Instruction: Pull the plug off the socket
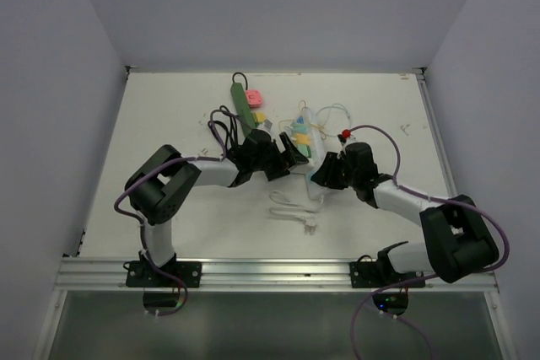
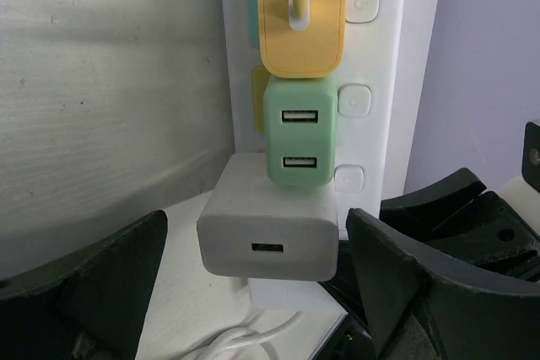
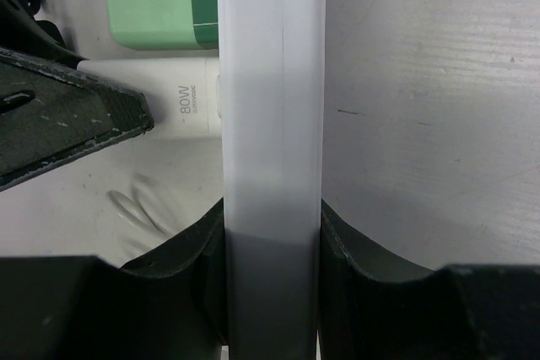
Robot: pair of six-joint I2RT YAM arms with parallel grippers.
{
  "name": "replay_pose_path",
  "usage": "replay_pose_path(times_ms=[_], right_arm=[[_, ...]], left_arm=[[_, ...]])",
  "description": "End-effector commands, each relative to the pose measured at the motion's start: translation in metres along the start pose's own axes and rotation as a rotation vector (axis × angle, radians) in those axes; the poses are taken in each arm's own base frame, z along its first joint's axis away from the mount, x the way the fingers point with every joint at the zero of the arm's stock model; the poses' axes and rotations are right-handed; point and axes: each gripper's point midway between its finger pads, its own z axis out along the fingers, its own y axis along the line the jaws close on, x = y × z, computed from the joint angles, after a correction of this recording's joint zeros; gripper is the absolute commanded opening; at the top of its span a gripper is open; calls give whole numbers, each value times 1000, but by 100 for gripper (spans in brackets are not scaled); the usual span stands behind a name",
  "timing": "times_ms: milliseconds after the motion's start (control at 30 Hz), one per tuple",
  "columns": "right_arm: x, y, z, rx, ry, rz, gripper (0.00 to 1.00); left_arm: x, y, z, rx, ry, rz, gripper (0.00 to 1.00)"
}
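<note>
A white power strip [image 2: 371, 56] lies on the table and carries three plugged chargers in a row: yellow [image 2: 302, 14], green [image 2: 297, 137] and a white USB charger plug [image 2: 268, 238] nearest its end. My left gripper [image 2: 257, 284] is open, with one finger on each side of the white charger and not touching it. My right gripper [image 3: 272, 292] is shut on the end of the power strip [image 3: 272, 124]. The white charger's side, marked 80W [image 3: 173, 94], shows in the right wrist view. In the top view both grippers meet at the strip [image 1: 310, 142].
A loose white cable [image 1: 295, 208] lies in front of the strip. A green power strip [image 1: 245, 105] with a pink plug [image 1: 252, 98] and black cable coils [image 1: 221, 128] lie at the back left. Thin cords trail behind the white strip.
</note>
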Motion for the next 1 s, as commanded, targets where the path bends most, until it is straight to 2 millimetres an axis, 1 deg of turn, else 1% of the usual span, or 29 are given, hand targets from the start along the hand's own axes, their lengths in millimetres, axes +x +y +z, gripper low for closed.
replay_pose_path(times_ms=[0, 33, 133, 167, 233, 267, 333, 367, 400, 433, 467, 500, 567, 600, 633, 667, 733, 867, 900, 967], right_arm=[[-7, 9, 4, -45, -33, -7, 0], [-6, 8, 4, -43, -33, -4, 0], [-4, 4, 7, -26, -27, -2, 0], [-3, 3, 8, -24, -25, 0, 0], [-2, -1, 9, -5, -28, 8, 0], [-2, -3, 10, 4, -27, 9, 0], [1, -11, 11, 45, -25, 20, 0], [0, -14, 10, 60, -27, 23, 0], [1, -17, 10, 78, -24, 26, 0], [2, -22, 9, 110, -23, 32, 0], [2, -26, 8, 130, -23, 36, 0], [2, -29, 8, 152, -21, 42, 0], [6, -41, 6, 213, -16, 56, 0], [8, -44, 7, 233, -7, 59, 0], [12, -47, 6, 247, 9, 62, 0], [11, -52, 6, 273, 4, 72, 0], [16, -57, 6, 301, 20, 81, 0], [18, -66, 6, 351, 20, 103, 0], [22, -71, 3, 379, 32, 106, 0], [24, -75, 3, 400, 35, 112, 0]], left_arm=[[-19, -24, 5, 59, -65, -12, 90], [-19, -23, 6, 52, -62, -13, 88], [-19, -18, 7, 20, -63, -6, 74], [-20, -19, 7, 19, -64, -6, 63], [-18, -18, 6, 13, -60, -7, 48], [-19, -20, 4, 16, -59, -5, 37], [-19, -21, 1, 12, -58, -4, 29], [-20, -23, 0, 14, -60, -4, 21], [-19, -21, -2, 6, -56, -6, 17], [-20, -24, -4, 12, -61, -8, 12], [-21, -25, -6, 13, -63, -17, 2], [-19, -25, -8, 13, -61, -22, 0], [-19, -26, -11, 17, -57, -35, 0], [-18, -25, -12, 15, -53, -37, 0], [-19, -29, -14, 25, -50, -37, 0], [-19, -29, -14, 25, -50, -41, 0], [-20, -33, -18, 31, -51, -43, 0], [-21, -37, -23, 37, -50, -49, 0], [-22, -39, -27, 40, -51, -52, 0], [-24, -40, -29, 43, -60, -55, 0]])
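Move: The white plug sits between the open left fingers, its middle about 2 cm ahead, 2 cm right and 1 cm below the hand point. From the left hand, the green plug is about 5 cm ahead and 1 cm right, and the orange plug about 8 cm ahead and 1 cm right, all near hand height. The loose white cord is some 12 cm back. From the right hand, already gripping the power strip, the white plug is about 4 cm ahead and 4 cm left, slightly higher. Close the left fingers to pinch the white plug by its sides while easing that gripper about 1 cm forward and slightly up. Hold there, then start drawing it left and a little up, about 1 cm, away from the right gripper. Keep the right grip on the power strip, letting that hand drift about 1 cm forward and slightly left. ##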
